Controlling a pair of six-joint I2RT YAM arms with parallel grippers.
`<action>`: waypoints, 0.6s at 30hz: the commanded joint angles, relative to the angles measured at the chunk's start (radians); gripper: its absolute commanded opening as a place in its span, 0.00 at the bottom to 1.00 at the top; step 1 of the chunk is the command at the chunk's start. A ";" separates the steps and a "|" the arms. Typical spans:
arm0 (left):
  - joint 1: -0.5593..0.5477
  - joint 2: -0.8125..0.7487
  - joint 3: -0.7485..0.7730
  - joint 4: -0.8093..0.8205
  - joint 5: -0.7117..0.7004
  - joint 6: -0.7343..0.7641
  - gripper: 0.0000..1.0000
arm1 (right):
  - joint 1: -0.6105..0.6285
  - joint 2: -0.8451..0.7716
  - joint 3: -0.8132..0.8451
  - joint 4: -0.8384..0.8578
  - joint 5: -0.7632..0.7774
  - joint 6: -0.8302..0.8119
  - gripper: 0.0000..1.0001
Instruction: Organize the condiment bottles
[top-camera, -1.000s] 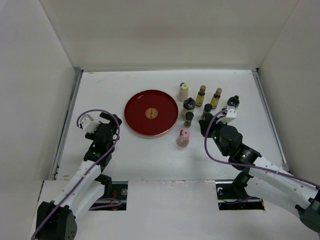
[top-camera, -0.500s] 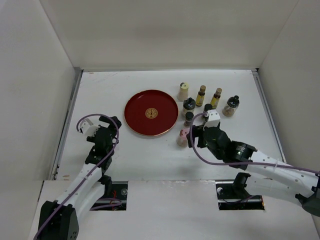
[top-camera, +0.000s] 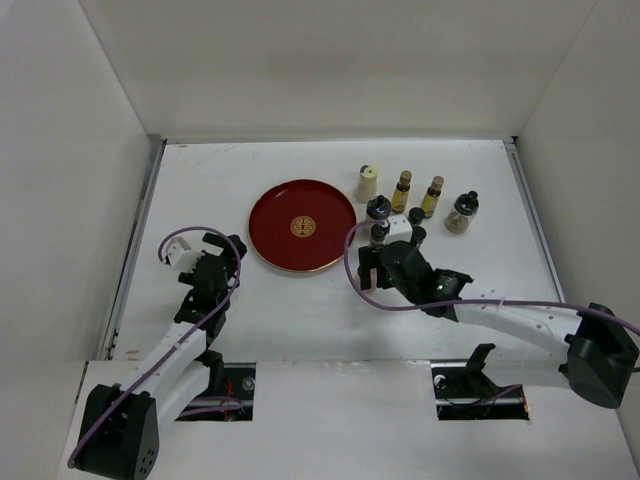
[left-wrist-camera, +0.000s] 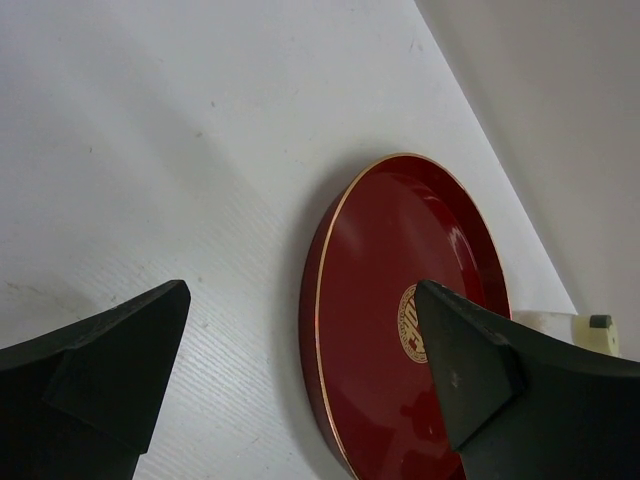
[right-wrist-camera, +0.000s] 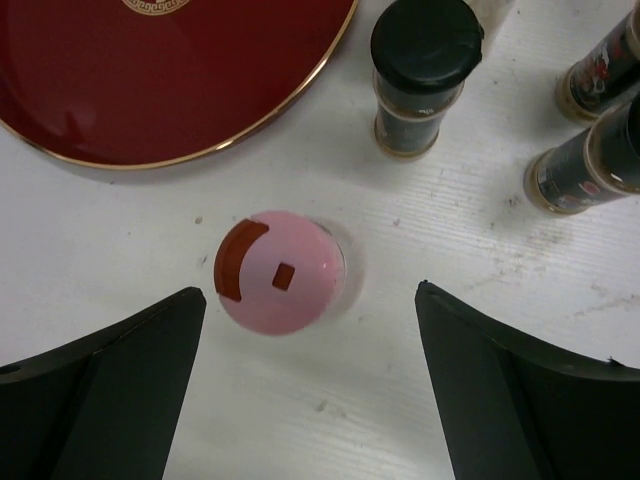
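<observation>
The condiment bottles stand in a cluster right of the red tray (top-camera: 302, 226): a cream-capped one (top-camera: 367, 183), two slim amber ones (top-camera: 402, 190) (top-camera: 432, 196), a dark-capped jar (top-camera: 461, 212) and more dark-capped ones (top-camera: 378, 208). My right gripper (top-camera: 374, 276) hangs open over the pink-capped bottle (right-wrist-camera: 280, 272), whose cap shows just ahead of the gap between the wide-spread fingers (right-wrist-camera: 120, 380); nothing is held. In the top view the arm mostly hides that bottle. My left gripper (top-camera: 222, 248) is open and empty, left of the tray and facing it.
In the right wrist view a dark-capped bottle (right-wrist-camera: 425, 70) stands beyond the pink cap, two more (right-wrist-camera: 590, 165) at the right edge, and the tray rim (right-wrist-camera: 150, 140) at upper left. In the left wrist view the tray (left-wrist-camera: 390, 300) fills the space ahead.
My right gripper opened and swung left over the pink-capped bottle. The left arm shifted only slightly.
</observation>
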 joint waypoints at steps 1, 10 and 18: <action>0.004 0.000 -0.011 0.063 0.007 -0.012 1.00 | -0.018 0.033 0.047 0.136 -0.037 -0.022 0.92; 0.009 0.018 -0.011 0.074 0.033 -0.012 1.00 | -0.026 0.130 0.088 0.153 -0.017 -0.041 0.62; 0.012 0.008 -0.015 0.074 0.043 -0.015 1.00 | 0.037 0.015 0.232 0.038 0.074 -0.097 0.45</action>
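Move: The pink-capped bottle stands just off the right hand's fingertips: about 2 cm ahead, 2 cm to the left, its middle some 4 cm below. Straight ahead of this hand are the small black-capped jar at about 11 cm and the big black-capped jar at 17 cm; the nearer of the two dark jars is 8 cm ahead and 8 cm to the right. The red plate's middle is roughly 17 cm ahead and 17 cm left. From the left hand the pink-capped bottle lies about 34 cm right and 8 cm back. Forward and left by about 2 cm each, sinking slightly, the right hand slides its open fingers around the top of the pink-capped bottle and closes them until they pinch it from both sides. It then rises about 4 cm almost straight up, keeping its grip, with hardly any turn of the wrist. ##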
